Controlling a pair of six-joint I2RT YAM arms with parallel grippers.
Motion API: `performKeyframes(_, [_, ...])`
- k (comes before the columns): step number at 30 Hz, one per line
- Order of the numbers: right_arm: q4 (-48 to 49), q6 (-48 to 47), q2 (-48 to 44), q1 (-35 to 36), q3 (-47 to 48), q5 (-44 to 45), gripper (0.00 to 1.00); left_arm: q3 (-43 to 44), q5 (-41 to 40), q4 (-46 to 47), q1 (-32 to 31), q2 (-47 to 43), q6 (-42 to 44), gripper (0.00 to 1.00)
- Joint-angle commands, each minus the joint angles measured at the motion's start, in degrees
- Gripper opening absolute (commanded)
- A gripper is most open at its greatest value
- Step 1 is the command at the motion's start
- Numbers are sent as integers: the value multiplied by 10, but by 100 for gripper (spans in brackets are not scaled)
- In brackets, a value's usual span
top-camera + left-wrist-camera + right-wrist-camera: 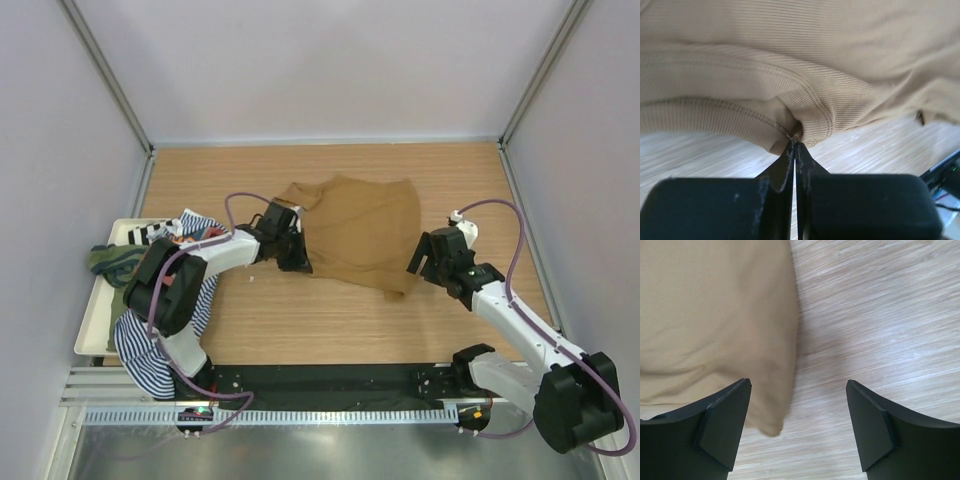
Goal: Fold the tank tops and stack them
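Note:
A tan-brown tank top point(360, 232) lies spread on the wooden table. My left gripper point(297, 262) is shut on its near left hem; in the left wrist view the fingertips point(795, 145) pinch a bunched fold of the ribbed cloth point(800, 90). My right gripper point(420, 258) hovers at the top's near right corner, jaws wide open. The right wrist view shows that corner point(765, 420) lying between the fingers point(725, 425), untouched. A navy-white striped tank top point(150, 350) and an olive green one point(112, 260) lie heaped at the left.
A white tray point(92, 330) at the table's left edge holds the heap of tops, the striped one spilling over its near side. Grey walls close in the table on three sides. A black rail point(330, 378) runs along the near edge.

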Motion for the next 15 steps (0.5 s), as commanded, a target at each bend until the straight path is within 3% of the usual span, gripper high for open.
performKeyframes(1, [22,-3,21,1,-2,-24,84,-23,-13,28,33,-60,-16,0])
performKeyframes(5, [40,-4,50,1,-8,-55,84,-61,-18,41,86,-102,-25,0])
performKeyframes(9, [74,-6,77,0,-10,-85,81,-62,-38,24,95,-119,-12,0])
performKeyframes(15, [116,-17,158,1,25,-153,77,-38,-7,17,98,-88,-1,0])
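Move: The left hand still holds the brown tank top by its near left edge and is taking it to bare table about 6 cm to its left and 3 cm ahead. The folded-over flap is some 19 cm ahead of that hand and 2 cm left. For the open right hand, the tank top's near right corner lies roughly 4 cm left, 2 cm back and 7 cm below. The striped shirt is about 25 cm left and 5 cm back of the left hand. Still pinching the tank top's near edge in shut fingers, the left hand drags it about 6 cm left and some 3 cm forward, rising a little and turning counter-clockwise, then eases to a stop. The right hand, fingers staying wide open, meanwhile sinks about 5 cm and drifts left towards the tank top's right edge, tipping to point more steeply down. ##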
